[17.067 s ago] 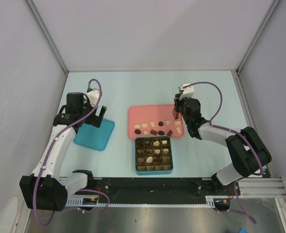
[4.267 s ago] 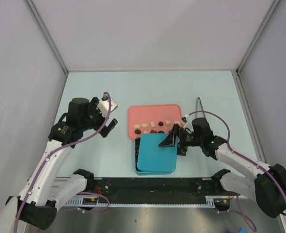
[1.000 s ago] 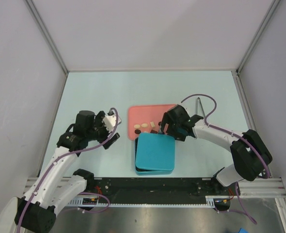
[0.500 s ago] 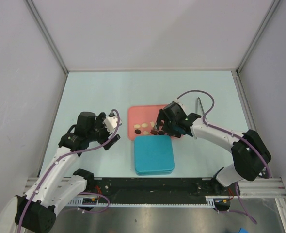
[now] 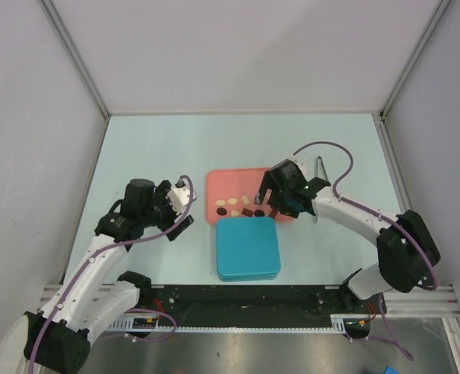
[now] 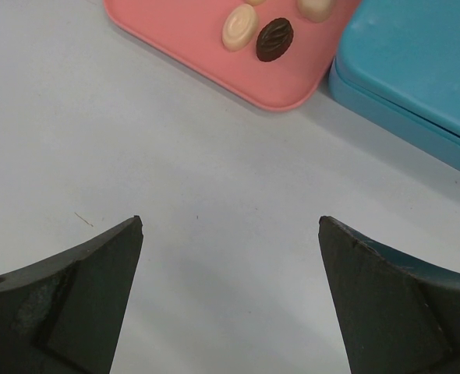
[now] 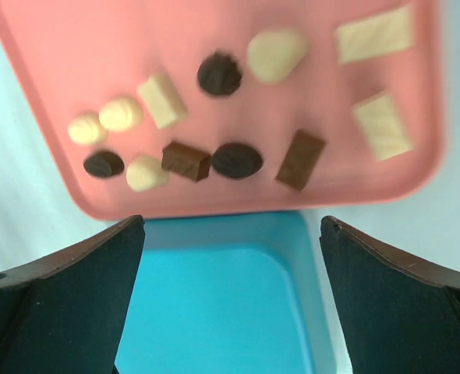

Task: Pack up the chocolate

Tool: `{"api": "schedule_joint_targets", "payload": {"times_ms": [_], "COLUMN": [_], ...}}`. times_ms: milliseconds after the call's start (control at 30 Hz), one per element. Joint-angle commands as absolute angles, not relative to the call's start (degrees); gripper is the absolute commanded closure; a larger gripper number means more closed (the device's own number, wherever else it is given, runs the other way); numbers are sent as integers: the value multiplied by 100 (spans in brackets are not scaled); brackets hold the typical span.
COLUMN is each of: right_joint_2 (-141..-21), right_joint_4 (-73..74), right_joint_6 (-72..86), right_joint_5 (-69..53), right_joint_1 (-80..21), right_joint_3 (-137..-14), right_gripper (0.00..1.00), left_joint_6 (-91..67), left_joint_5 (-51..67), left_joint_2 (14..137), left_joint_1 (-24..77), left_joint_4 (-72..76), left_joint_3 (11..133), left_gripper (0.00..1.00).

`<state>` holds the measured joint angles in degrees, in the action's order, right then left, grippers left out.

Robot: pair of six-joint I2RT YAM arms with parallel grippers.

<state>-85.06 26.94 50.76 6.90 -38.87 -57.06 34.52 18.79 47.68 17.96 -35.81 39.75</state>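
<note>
Several pieces of chocolate (image 7: 231, 160), dark, brown and cream, lie loose on the pink tray (image 7: 74, 54). In the top view they show as two rows (image 5: 242, 207) on the tray (image 5: 228, 181). The teal box (image 5: 248, 248) sits just in front of the tray with its lid on, so its inside is hidden. My right gripper (image 5: 275, 201) hovers open over the tray's near edge and the lid (image 7: 214, 312), holding nothing (image 7: 231, 222). My left gripper (image 5: 183, 209) is open and empty over bare table left of the tray (image 6: 231, 222); four chocolates (image 6: 275, 39) and the box (image 6: 417, 70) show beyond it.
A thin metal tool (image 5: 320, 168) lies on the table right of the tray, near the right arm's purple cable. Grey walls with metal posts close in the pale blue table (image 5: 160, 148) on three sides. The arm bases stand along the near edge.
The lid, slightly askew a second ago, now lies flat on the box. My right gripper has come down, opened and moved across over the tray. The left arm has moved across and a little lower.
</note>
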Motion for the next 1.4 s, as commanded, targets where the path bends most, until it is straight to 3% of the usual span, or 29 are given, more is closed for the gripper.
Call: {"api": "schedule_joint_targets", "payload": {"times_ms": [0, 200, 333, 567, 900, 1367], "right_joint_2": [-7806, -7568, -7366, -6856, -7049, -6987], "right_joint_4": [2988, 3024, 2927, 2927, 2584, 2452], "right_joint_6": [4843, 5149, 5536, 6143, 6635, 6706], "right_joint_5": [1020, 757, 729, 703, 694, 721], "right_joint_1": [-3394, -3550, -3962, -4333, -4912, -5019], "right_joint_3": [-5906, -5503, -5020, -4439, -4403, -4412], "right_gripper": [0, 0, 0, 0, 0, 0], "left_joint_6": [3542, 3428, 3454, 3393, 3270, 3032], "left_joint_5": [2118, 2250, 1575, 1363, 1028, 993], "left_joint_2": [4834, 4948, 4957, 5352, 5642, 5731], "left_joint_1": [1767, 1933, 2766, 3322, 4069, 4342], "left_joint_4": [-3463, -3253, -2813, -2242, -1749, -1555], "left_joint_3": [4025, 3921, 3683, 3455, 3146, 3094], "left_gripper": [0, 0, 0, 0, 1, 3]}}
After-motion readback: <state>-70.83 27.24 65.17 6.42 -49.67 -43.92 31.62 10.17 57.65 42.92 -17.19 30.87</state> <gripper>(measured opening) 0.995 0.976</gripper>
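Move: The closed teal box is the target. Its middle lies about 12 cm back, 6 cm left and some 5 cm below the right hand. The pink tray's middle is roughly 5 cm ahead and 6 cm left of that hand, with a brown chocolate bar almost under it, 1 cm ahead and 1 cm right. From the left hand, the box's middle is about 19 cm right, 8 cm back and 10 cm below. Swinging first right, forward and about 4 cm up, the open right hand then sweeps back some 10 cm while sinking, and finally eases left until one finger sits against the lid's right side. Meanwhile the left hand, also open, goes about 9 cm right and 6 cm down, drawing slightly back and turning clockwise, and brings its right finger up to the lid's left edge. ##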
